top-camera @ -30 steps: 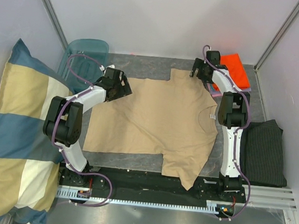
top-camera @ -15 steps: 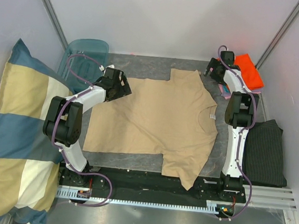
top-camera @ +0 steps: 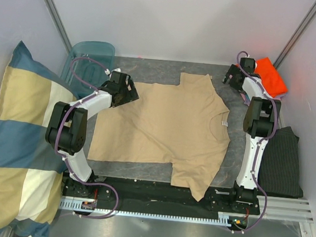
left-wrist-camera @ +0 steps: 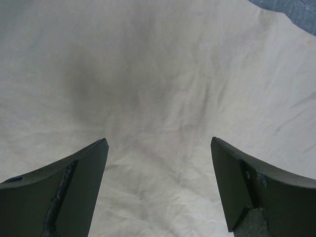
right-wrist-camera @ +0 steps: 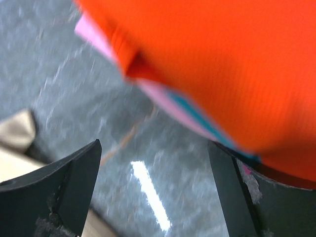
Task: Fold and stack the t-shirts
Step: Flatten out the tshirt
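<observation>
A tan t-shirt (top-camera: 168,128) lies spread flat on the grey table, its collar toward the right. My left gripper (top-camera: 132,95) hovers open over the shirt's far-left corner; in the left wrist view only tan cloth (left-wrist-camera: 158,74) shows between its dark fingers (left-wrist-camera: 79,192). My right gripper (top-camera: 229,79) is open at the back right, beside a stack of folded t-shirts topped by an orange one (top-camera: 271,76). The right wrist view shows orange (right-wrist-camera: 222,54) over pink (right-wrist-camera: 158,96) and blue (right-wrist-camera: 205,123) layers, with bare table between the fingers (right-wrist-camera: 64,187) and nothing held.
A big blue-and-cream checked pillow (top-camera: 16,138) fills the left side. A dark grey striped cloth (top-camera: 280,161) lies at the right, beside the right arm. A translucent teal bin (top-camera: 91,56) stands at the back left. Walls close in three sides.
My right arm has swung rightward, away from the tan shirt's far sleeve, pushing the orange-topped stack along with it. The left arm and the tan shirt have not moved.
</observation>
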Controlling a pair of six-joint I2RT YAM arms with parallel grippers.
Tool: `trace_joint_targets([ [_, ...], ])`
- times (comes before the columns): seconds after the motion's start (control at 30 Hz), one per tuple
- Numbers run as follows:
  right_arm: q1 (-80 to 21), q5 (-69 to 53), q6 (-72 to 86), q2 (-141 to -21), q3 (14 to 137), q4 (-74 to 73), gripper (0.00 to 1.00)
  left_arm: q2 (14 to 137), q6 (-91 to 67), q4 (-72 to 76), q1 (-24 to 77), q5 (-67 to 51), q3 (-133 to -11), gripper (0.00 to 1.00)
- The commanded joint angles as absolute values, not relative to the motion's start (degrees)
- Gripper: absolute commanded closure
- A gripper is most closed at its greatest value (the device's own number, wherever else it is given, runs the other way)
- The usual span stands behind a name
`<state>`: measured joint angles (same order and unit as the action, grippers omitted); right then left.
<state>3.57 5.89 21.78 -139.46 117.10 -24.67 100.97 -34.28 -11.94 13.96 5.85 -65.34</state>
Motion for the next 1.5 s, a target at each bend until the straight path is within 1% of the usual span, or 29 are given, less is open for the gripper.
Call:
trace_joint_targets([
  [0.0,0.4,3.7,18.8,-130.0,113.3,-20.3,0.02,101.3,-31.6,-11.4,13.7,6.6,-67.7,0.08],
  [0.13,-4.0,2.3,17.1,-125.3,112.3,-21.0,0.02,101.4,-31.6,-11.4,13.7,6.8,-67.8,0.08],
  [0.23,-6.1,0.1,16.4,-124.5,110.7,-21.8,0.02,101.7,-31.6,-11.4,13.6,6.9,-67.9,0.08],
  [0.27,-6.4,-4.3,16.6,-124.5,110.5,-22.1,0.02,101.9,-31.5,-11.4,13.6,6.9,-67.9,0.08],
  [0.33,-6.9,-7.3,16.7,-125.5,109.3,-22.5,0.02,102.1,-31.5,-11.5,13.5,7.0,-68.1,0.08],
  [0.6,-7.6,-11.7,17.0,-130.9,107.2,-22.6,0.02,102.2,-31.6,-11.8,13.2,7.4,-68.2,0.09],
  [0.8,-7.6,-12.7,17.1,-138.3,111.8,-23.9,0.02,102.3,-31.5,-12.0,13.0,7.5,-68.2,0.09],
  [0.93,-7.6,-12.4,17.2,-141.0,114.7,-24.9,0.02,102.5,-31.4,-12.1,12.8,7.7,-68.2,0.09],
  [1.1,-7.1,-9.8,17.3,-143.9,117.5,-26.2,0.02,102.6,-31.4,-12.2,12.6,8.0,-68.3,0.09],
  [1.23,-6.4,-6.8,17.2,-146.7,122.2,-28.8,0.02,102.7,-31.4,-12.3,12.3,8.2,-68.2,0.09],
  [1.3,-5.6,-4.9,17.4,-148.5,125.0,-29.9,0.02,102.8,-31.4,-12.4,12.1,8.3,-68.3,0.09],
  [1.47,-2.4,-5.4,19.5,-151.4,129.1,-31.1,0.02,103.4,-31.3,-12.4,12.0,8.3,-68.4,0.09],
])
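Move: The right hand hangs low and open just off the left edge of the folded stack, whose middle is about 16 cm to its right and 3 cm farther out. Its goal, the t-shirt's far sleeve, lies some 18 cm to its left, 3 cm nearer the base and 3 cm below; the shirt's collar is roughly 28 cm back and 8 cm left. From the left hand that sleeve is about 32 cm right, 15 cm ahead and 6 cm lower. The right hand leaves the side of the folded stack, arcing left some 16 cm with a lift of about 10 cm, drawing back a little and turning roughly 25 degrees counter-clockwise, then drops onto the t-shirt's far sleeve. With its fingers still wide open it presses the tips on the cloth and drags it about 5 cm forward, easing slightly right towards the end. ##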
